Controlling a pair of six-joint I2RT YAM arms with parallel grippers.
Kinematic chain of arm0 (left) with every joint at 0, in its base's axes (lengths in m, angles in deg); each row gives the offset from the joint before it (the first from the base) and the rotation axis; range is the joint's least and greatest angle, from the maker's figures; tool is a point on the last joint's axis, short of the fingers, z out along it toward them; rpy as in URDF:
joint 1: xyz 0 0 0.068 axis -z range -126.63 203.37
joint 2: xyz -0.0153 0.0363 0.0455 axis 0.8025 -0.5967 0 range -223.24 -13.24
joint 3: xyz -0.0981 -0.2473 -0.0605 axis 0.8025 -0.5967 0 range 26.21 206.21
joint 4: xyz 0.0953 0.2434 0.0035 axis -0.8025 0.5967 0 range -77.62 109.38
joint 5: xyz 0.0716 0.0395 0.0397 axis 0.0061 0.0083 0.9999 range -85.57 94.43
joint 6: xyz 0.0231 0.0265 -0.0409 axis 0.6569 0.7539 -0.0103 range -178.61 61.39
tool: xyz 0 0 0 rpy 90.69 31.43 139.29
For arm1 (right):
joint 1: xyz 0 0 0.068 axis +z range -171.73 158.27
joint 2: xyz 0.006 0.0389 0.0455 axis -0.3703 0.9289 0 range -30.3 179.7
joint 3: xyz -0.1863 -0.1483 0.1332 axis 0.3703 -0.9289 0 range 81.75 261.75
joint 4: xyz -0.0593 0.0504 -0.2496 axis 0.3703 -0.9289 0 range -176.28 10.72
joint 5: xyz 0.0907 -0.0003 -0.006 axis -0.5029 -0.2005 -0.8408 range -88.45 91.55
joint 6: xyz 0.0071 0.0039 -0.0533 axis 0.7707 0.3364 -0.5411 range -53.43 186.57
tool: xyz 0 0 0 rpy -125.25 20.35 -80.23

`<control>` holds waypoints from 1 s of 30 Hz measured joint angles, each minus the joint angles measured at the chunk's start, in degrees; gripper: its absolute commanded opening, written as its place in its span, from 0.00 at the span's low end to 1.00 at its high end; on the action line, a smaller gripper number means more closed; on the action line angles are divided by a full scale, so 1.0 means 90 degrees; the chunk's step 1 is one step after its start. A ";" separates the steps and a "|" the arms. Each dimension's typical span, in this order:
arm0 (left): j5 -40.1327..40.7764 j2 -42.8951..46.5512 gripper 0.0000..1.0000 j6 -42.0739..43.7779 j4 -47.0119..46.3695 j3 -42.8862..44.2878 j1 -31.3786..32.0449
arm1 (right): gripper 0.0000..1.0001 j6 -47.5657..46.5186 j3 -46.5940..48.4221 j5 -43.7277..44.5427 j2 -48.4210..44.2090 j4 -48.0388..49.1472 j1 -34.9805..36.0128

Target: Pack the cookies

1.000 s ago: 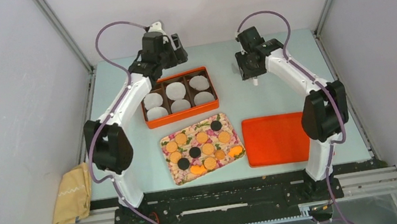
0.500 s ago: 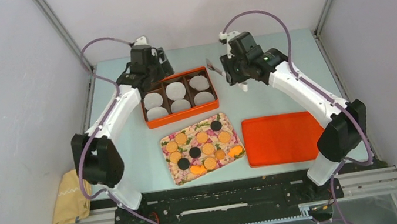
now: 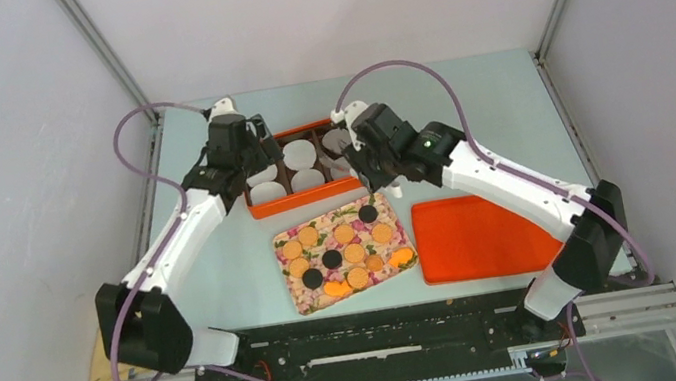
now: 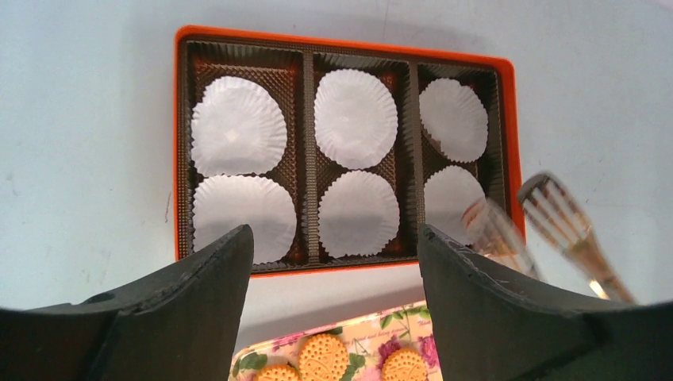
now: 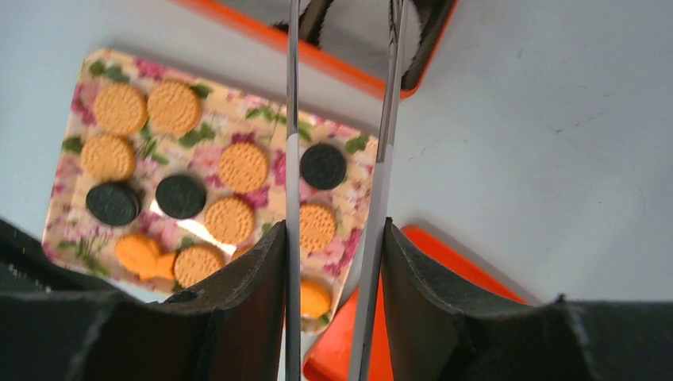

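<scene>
The cookies (image 3: 343,248) lie on a floral tray (image 3: 302,302) at the table's middle: mostly golden (image 5: 242,165), a few dark (image 5: 323,165). Some also show at the bottom of the left wrist view (image 4: 321,357). My left gripper (image 3: 253,158) (image 4: 333,238) is open and empty above the near left edge of the orange box (image 3: 305,200). My right gripper (image 3: 367,171) (image 5: 334,230) is shut on metal tongs (image 5: 292,119). The tongs' blurred tips (image 4: 555,222) hang over the box's right end, between box and tray.
The orange box (image 4: 182,143) has brown compartments holding several white paper liners (image 4: 355,117). An orange lid (image 3: 472,236) lies right of the floral tray. A yellow cloth (image 3: 97,366) sits at the near left, mostly behind the left arm.
Both arms have swung in from the back of the table. The left gripper came down to the box's left side; the right gripper moved left with the tongs to the box's right end.
</scene>
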 measured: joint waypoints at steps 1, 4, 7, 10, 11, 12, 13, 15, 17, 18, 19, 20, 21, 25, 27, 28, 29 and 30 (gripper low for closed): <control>0.0034 0.0131 0.80 -0.0017 -0.0007 -0.0102 0.0000 | 0.20 0.0002 -0.0083 0.0017 -0.0095 -0.0056 0.0119; 0.0131 0.0629 0.80 -0.0080 -0.0075 -0.0500 0.0002 | 0.20 0.0041 -0.0396 0.0141 -0.0474 -0.0160 0.0682; 0.0168 0.1047 0.80 -0.0168 -0.0146 -0.0879 0.0056 | 0.20 0.0165 -0.0857 0.0216 -0.0879 -0.0194 0.1299; 0.0192 0.1307 0.80 -0.0233 -0.0165 -0.1166 0.0163 | 0.21 0.0393 -0.1241 0.0214 -0.1095 -0.0321 0.1814; 0.0197 0.1362 0.80 -0.0243 -0.0168 -0.1236 0.0206 | 0.21 0.0461 -0.1333 0.0216 -0.1105 -0.0328 0.1940; 0.0199 0.1401 0.80 -0.0265 -0.0170 -0.1285 0.0240 | 0.21 0.0532 -0.1421 0.0219 -0.1103 -0.0325 0.2057; 0.0202 0.1443 0.80 -0.0277 -0.0180 -0.1348 0.0282 | 0.22 0.0602 -0.1520 0.0228 -0.1090 -0.0323 0.2193; 0.0214 0.1513 0.80 -0.0284 -0.0189 -0.1447 0.0335 | 0.22 0.0719 -0.1690 0.0257 -0.1066 -0.0323 0.2373; 0.0243 0.1615 0.80 -0.0287 -0.0187 -0.1549 0.0367 | 0.22 0.0821 -0.1787 0.0299 -0.0974 -0.0318 0.2514; 0.0253 0.1671 0.80 -0.0287 -0.0180 -0.1588 0.0372 | 0.22 0.0848 -0.1804 0.0321 -0.0894 -0.0294 0.2562; 0.0279 0.1739 0.80 -0.0284 -0.0185 -0.1620 0.0374 | 0.22 0.0865 -0.1809 0.0347 -0.0809 -0.0257 0.2591; 0.0291 0.1763 0.80 -0.0284 -0.0182 -0.1630 0.0372 | 0.22 0.0877 -0.1809 0.0367 -0.0726 -0.0214 0.2613; 0.0306 0.1829 0.80 -0.0282 -0.0187 -0.1659 0.0372 | 0.22 0.0889 -0.1809 0.0386 -0.0622 -0.0143 0.2623; 0.0425 0.1982 0.80 -0.0274 -0.0185 -0.1702 0.0372 | 0.22 0.0889 -0.1809 0.0408 -0.0330 0.0078 0.2625; 0.0483 0.2023 0.80 -0.0274 -0.0180 -0.1717 0.0372 | 0.22 0.0886 -0.1809 0.0425 -0.0221 0.0187 0.2625; 0.0493 0.2025 0.80 -0.0274 -0.0185 -0.1722 0.0372 | 0.22 0.0886 -0.1809 0.0425 -0.0177 0.0233 0.2620; 0.0508 0.2025 0.80 -0.0274 -0.0182 -0.1734 0.0372 | 0.22 0.0884 -0.1809 0.0427 -0.0119 0.0296 0.2611; 0.0510 0.2025 0.80 -0.0274 -0.0177 -0.1741 0.0372 | 0.23 0.0884 -0.1809 0.0425 -0.0090 0.0333 0.2603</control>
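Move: The right hand already holds the tongs, their tips out over the right end of the box. The round cookie at the far left of the flowered tray lies about 9 cm back and 14 cm left of this hand, 20 cm below. The tray's middle black cookie is some 14 cm back and 10 cm left, the box's middle 8 cm ahead and 13 cm left, the red lid 14 cm back and 23 cm right. From the empty left hand, the round cookie lies about 18 cm back, 5 cm right. Back first and quickly, the right hand draws the tongs off the box to over the cookie tray, about 15 cm in all, then sinks some 9 cm while easing about 5 cm left, swinging roughly 15 degrees counter-clockwise so the tips come towards the far-left round cookie. It keeps its grip on the tongs, whose arms stay apart. The empty left hand retreats some 6 cm, fingers still open. ##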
